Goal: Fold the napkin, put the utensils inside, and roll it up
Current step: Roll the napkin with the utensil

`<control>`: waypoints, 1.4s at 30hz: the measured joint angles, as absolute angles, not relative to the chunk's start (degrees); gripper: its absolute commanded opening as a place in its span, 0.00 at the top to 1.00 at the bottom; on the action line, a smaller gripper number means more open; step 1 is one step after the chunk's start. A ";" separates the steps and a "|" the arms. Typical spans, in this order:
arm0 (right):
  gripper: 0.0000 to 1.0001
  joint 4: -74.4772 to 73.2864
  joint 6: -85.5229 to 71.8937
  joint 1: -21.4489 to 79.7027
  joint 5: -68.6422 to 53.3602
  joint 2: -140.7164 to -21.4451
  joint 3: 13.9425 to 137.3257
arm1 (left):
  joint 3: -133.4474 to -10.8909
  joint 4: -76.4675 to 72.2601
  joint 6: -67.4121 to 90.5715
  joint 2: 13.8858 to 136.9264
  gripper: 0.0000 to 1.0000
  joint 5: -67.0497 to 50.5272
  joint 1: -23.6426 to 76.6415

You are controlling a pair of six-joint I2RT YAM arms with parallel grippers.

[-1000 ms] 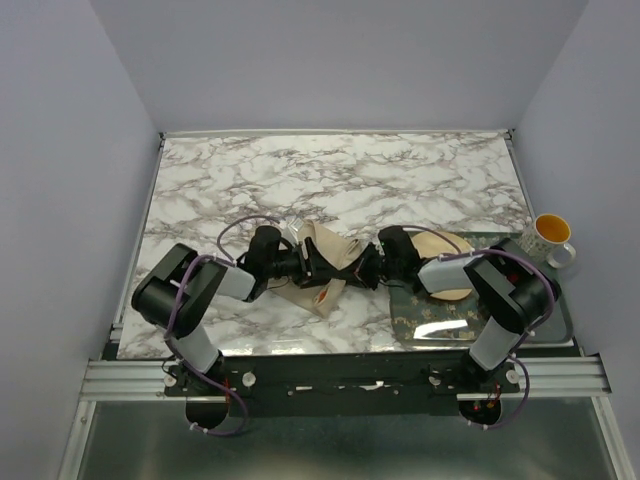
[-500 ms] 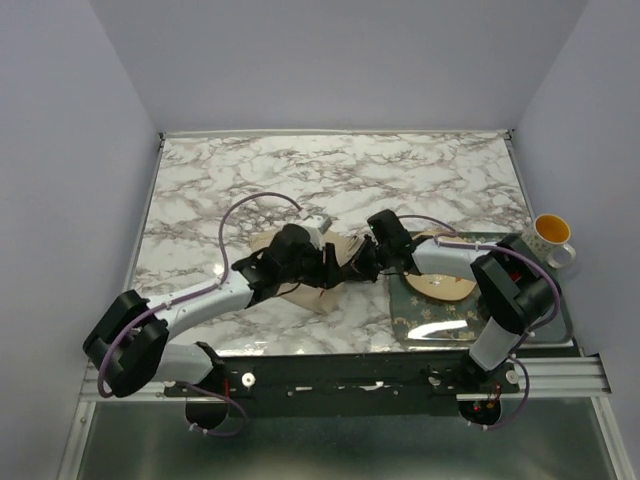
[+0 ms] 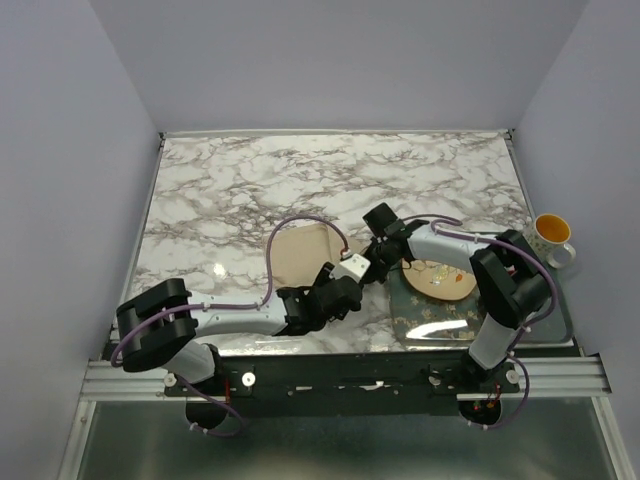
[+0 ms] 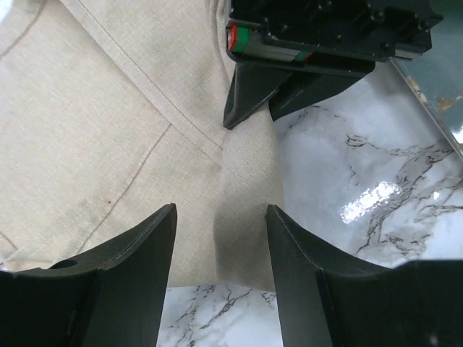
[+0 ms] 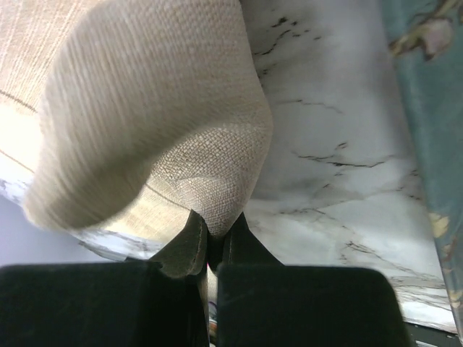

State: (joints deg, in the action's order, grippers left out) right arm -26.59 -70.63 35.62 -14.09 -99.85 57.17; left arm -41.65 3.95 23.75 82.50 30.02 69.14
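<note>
The tan napkin (image 3: 300, 255) lies spread on the marble just left of centre. My right gripper (image 3: 370, 266) is shut on its right edge, and in the right wrist view the cloth (image 5: 159, 94) bulges up from the pinched jaws (image 5: 215, 230). My left gripper (image 3: 350, 283) reaches in from the near side. It stands open (image 4: 221, 242) over a raised ridge of napkin (image 4: 246, 188) that runs between its fingers towards the right gripper (image 4: 264, 108). The utensils are hidden.
A round tan plate (image 3: 440, 285) sits on a teal patterned mat (image 3: 430, 322) at the right; the mat's edge shows in both wrist views (image 4: 443, 94) (image 5: 427, 108). A white mug (image 3: 551, 237) with an orange inside stands at the far right.
The left arm has swung round from the left and now reaches the napkin from the near side. The right gripper has kept its hold and shifted slightly to the right; the napkin lies flatter.
</note>
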 measured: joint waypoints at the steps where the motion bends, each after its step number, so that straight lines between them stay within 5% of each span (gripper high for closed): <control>1: 0.99 -26.96 -70.91 35.62 -14.11 -100.12 57.17 | -42.09 3.99 23.29 83.20 0.39 31.46 69.78; 33: 0.99 -31.24 -73.97 35.51 -14.92 -101.58 59.46 | -48.58 2.68 17.30 96.73 0.55 35.03 71.68; 39: 0.99 -31.62 -74.26 35.40 -15.00 -101.58 59.46 | -48.75 2.68 17.12 97.69 0.69 35.35 71.18; 40: 0.99 -31.66 -74.28 35.38 -15.03 -101.58 59.46 | -48.75 2.68 17.06 97.73 0.81 35.35 70.98; 42: 0.99 -31.57 -74.39 35.24 -15.05 -101.58 59.46 | -48.75 2.61 17.19 97.73 0.90 35.14 70.63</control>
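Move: The rolled edge of the napkin runs nearly straight away from the left hand; the stretch between its open fingers lies about 2 cm ahead, 2 cm to the right and 5 cm below. The napkin's flat part is some 12 cm to the left and 3 cm ahead, 6 cm below; the plate is roughly 20 cm to the right, 2 cm ahead and 5 cm below. That stretch lies 3 cm back and 1 cm left of the right hand, about level with its shut fingers, which already pinch the roll. Edging right about 2 cm with a slight lift first, the left hand then sinks about 5 cm over the roll and eases forward, its left side rising some 10 degrees. Its fingers close from both sides on the roll just on the robot's side of the right gripper. The right hand stays almost in place and keeps its pinch. ##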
